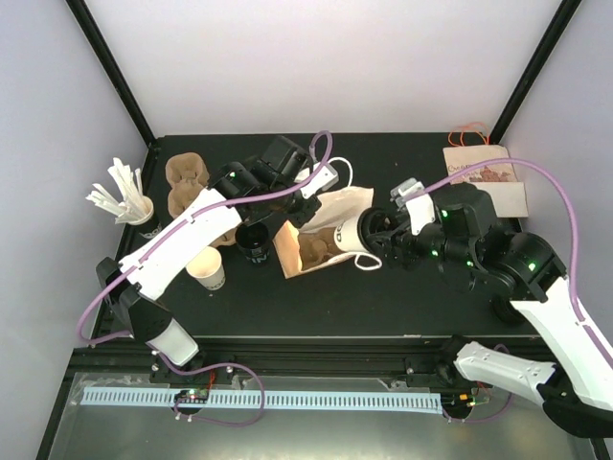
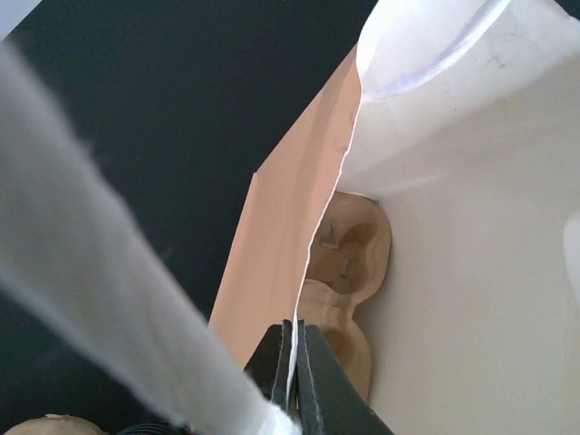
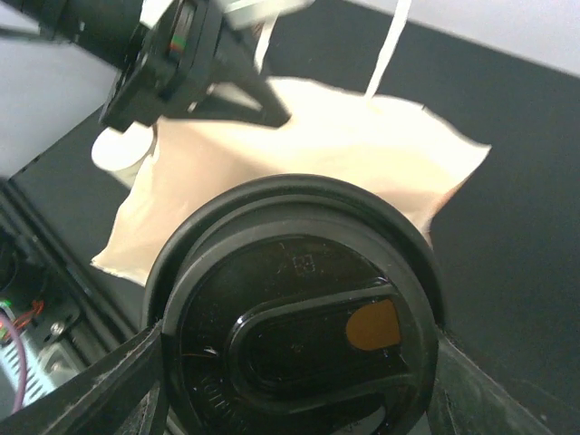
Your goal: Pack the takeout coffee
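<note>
A tan paper bag point(image 1: 330, 218) lies on its side in the middle of the table with its mouth facing my right arm. A brown cup carrier point(image 1: 311, 251) sits inside it. My left gripper point(image 1: 308, 195) is shut on the bag's upper edge point(image 2: 317, 227), and the carrier point(image 2: 349, 263) shows just past the pinched paper. My right gripper point(image 1: 381, 237) is shut on a white takeout coffee cup point(image 1: 351, 231) held sideways at the bag's mouth. In the right wrist view the cup's black lid point(image 3: 299, 326) fills the space between my fingers point(image 3: 118, 381), with the bag point(image 3: 317, 145) behind it.
A stack of brown carriers point(image 1: 187, 182) and a cup of white stirrers point(image 1: 129, 201) stand at the back left. A white paper cup point(image 1: 208, 268) and a black cup point(image 1: 254, 241) stand left of the bag. A second printed bag point(image 1: 484, 182) lies flat at the back right.
</note>
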`<state>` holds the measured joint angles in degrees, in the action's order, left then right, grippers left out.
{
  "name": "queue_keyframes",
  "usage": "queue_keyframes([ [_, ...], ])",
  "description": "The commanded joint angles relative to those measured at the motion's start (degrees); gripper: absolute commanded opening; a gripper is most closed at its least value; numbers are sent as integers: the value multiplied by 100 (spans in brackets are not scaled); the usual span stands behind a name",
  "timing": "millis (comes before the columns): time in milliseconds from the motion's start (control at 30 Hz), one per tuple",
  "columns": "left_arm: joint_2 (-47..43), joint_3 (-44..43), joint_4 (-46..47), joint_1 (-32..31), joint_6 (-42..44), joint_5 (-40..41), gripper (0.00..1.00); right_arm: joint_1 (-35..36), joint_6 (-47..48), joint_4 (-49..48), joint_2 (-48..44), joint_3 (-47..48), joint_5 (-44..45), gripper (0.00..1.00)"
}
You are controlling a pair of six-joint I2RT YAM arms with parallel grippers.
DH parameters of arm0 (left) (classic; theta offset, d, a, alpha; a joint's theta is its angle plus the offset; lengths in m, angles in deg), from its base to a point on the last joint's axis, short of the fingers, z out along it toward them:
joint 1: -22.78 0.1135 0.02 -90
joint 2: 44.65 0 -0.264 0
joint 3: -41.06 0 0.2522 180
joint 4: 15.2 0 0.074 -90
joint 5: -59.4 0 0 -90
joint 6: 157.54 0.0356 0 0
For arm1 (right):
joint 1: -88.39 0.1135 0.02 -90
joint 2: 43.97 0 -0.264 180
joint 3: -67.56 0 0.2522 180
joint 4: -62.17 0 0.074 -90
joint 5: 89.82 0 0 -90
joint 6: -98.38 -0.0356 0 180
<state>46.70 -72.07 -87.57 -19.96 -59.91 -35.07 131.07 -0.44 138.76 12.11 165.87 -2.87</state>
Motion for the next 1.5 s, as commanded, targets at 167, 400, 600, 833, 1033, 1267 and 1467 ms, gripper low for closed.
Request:
queue_keyframes([
  [167,-517,483,878,-147,-56,-200,2,24,156,199,-50,-391,-992,57],
  [400,-874,1084,1539,-403,-56,-604,2,81,143,172,29,-439,-911,57],
  [600,-1391,1983,2348,-609,-235,-450,2,652,-31,121,24,-876,-354,57],
  [833,-1761,2503,2801,-875,-135,-481,2,1241,-237,3,78,-1091,209,56],
  [1033,-2057,2836,3019,-1162,-57,-588,2,1511,-229,-403,-29,-1277,817,56],
  [1267,-1967,2897,3267,-1656,-335,42,2,1978,-80,-1031,-99,-2029,1439,56],
  [1467,-2034,2907,3268,-1828,-394,215,2,2368,-286,-1011,-75,-2319,2047,56],
])
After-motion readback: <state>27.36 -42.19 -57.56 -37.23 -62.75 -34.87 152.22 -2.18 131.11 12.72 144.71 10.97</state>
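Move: The right gripper holds the black-lidded coffee cup by its lid end; the paper bag's middle is about 7 cm to the left of this hand, 5 cm ahead and 20 cm below. The left gripper already has the bag's left rim pinched; from it the held coffee cup lies some 9 cm to the right, 6 cm back and 5 cm up. On the table, about 22 cm below the left hand, the black cup stands 11 cm to its left and 2 cm ahead, the white paper cup 21 cm left and 3 cm back. Lower the right gripper about 12 cm into the mouth of the bag, easing left and a little back and tipping the fingers more steeply down, the coffee cup kept in its hold. Meanwhile keep the left fingers shut on the rim and drag the bag back some 11 cm and half as far to the right at level height, turning clockwise, to bring its opening under the cup. ##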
